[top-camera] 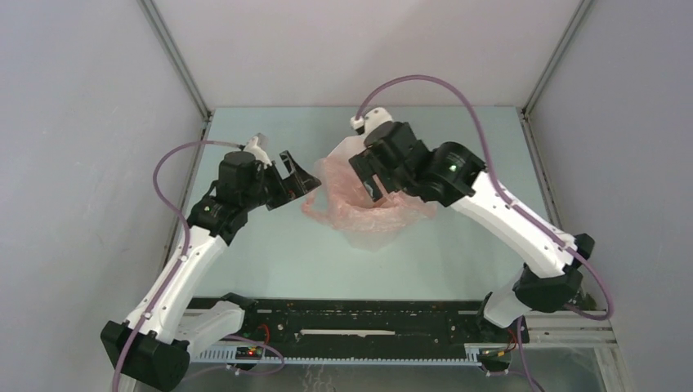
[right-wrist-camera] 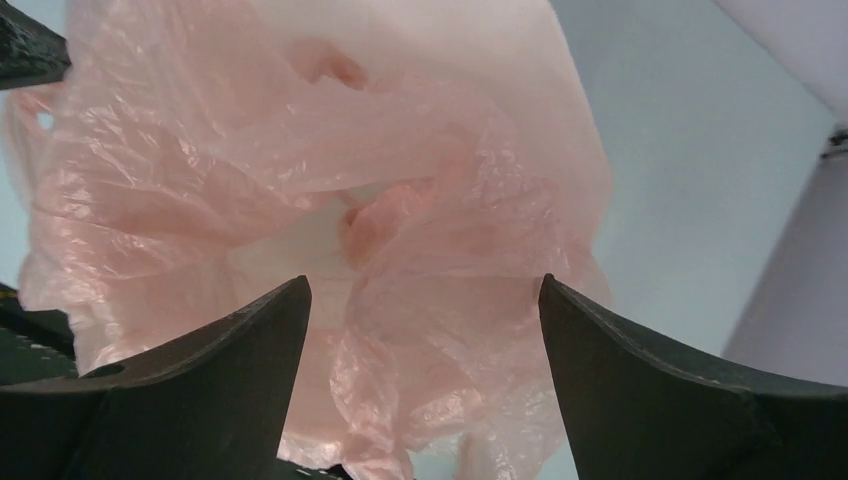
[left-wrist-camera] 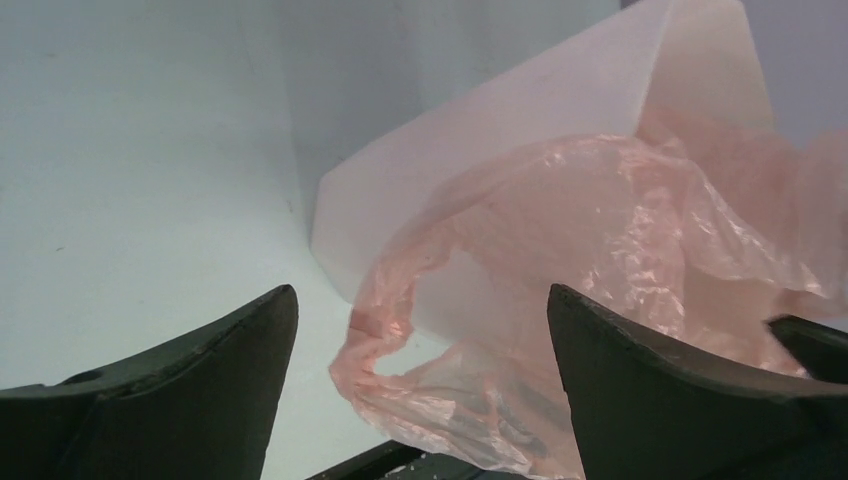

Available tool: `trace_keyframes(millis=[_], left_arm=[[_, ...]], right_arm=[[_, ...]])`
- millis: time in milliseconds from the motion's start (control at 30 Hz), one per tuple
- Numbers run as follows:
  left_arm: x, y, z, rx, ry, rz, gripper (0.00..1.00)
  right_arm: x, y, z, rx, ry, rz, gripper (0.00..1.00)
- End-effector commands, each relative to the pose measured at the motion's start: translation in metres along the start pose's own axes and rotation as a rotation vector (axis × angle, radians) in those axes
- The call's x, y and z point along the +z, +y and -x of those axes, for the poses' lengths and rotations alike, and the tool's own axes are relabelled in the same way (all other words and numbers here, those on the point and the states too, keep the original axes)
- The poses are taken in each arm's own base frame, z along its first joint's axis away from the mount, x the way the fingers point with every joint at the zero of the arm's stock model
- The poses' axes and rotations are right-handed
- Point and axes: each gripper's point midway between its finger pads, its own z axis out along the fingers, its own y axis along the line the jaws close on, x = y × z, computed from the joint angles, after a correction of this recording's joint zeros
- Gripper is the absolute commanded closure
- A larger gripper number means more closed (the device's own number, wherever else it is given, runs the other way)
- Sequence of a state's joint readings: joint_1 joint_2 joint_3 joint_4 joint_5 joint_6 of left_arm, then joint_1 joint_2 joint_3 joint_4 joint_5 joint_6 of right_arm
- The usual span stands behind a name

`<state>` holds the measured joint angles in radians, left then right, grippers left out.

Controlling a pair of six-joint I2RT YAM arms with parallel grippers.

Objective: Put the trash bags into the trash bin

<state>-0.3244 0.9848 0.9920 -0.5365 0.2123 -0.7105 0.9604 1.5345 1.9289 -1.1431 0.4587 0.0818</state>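
Observation:
The pale-pink trash bag (top-camera: 351, 208) lies crumpled over and around the white trash bin (top-camera: 342, 152) at the table's middle. In the left wrist view a faceted bin wall (left-wrist-camera: 480, 130) shows, with the bag (left-wrist-camera: 600, 230) draped over its rim and partway down its side. My left gripper (top-camera: 301, 176) (left-wrist-camera: 420, 290) is open just left of the bin, its jaws wide apart around loose film without pinching it. Over the bin from the right, my right gripper (top-camera: 373, 183) (right-wrist-camera: 422, 281) is open above the bag (right-wrist-camera: 300, 150), nothing gripped. The bin's inside is hidden by film.
The pale green table (top-camera: 270, 261) runs out to grey walls on three sides, with metal frame posts (top-camera: 176, 61) at the back corners. Mauve cables (top-camera: 458, 90) loop above both arms. A black rail (top-camera: 359, 314) crosses the near edge between the arm bases.

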Motion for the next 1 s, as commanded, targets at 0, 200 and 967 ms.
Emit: trace_keyframes(millis=[0,200,967], left_arm=[[0.003,-0.027,0.002,0.008,0.003,-0.162,0.04],[0.013,-0.011,0.002,-0.003,0.001,-0.093,0.21],[0.043,0.02,0.049,-0.001,-0.128,0.089,1.0]], right_arm=[[-0.009,-0.021,0.004,-0.104,0.0,-0.182,0.07],[-0.003,-0.044,0.009,-0.104,0.002,-0.322,0.18],[0.054,-0.095,0.053,0.271,-0.175,0.07,1.0]])
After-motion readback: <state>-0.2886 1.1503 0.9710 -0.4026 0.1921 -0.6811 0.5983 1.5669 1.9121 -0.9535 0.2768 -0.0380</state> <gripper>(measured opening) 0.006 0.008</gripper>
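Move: My open right hand is above the trash bin's mouth. The right-hand part of the trash bag's rim lies about 3 cm ahead of it, 3 cm to its right and 1 cm lower. The trash bin's middle is about 1 cm ahead and 21 cm below that hand, neither left nor right. From my open left hand the bag's left handle is about 3 cm ahead, 1 cm to the right and 4 cm below; the trash bin's middle is level ahead, roughly 12 cm right and 12 cm lower. With my right hand I dip slightly, close on the bag's rim as I swing forward and right, then keep pulling the pinched film out past the bin's far right edge, some 10 cm forward and 6 cm right in all, with the wrist turning about 10 degrees clockwise. My left hand eases forward and down about 4 cm to the bag's left handle and shuts on it. ##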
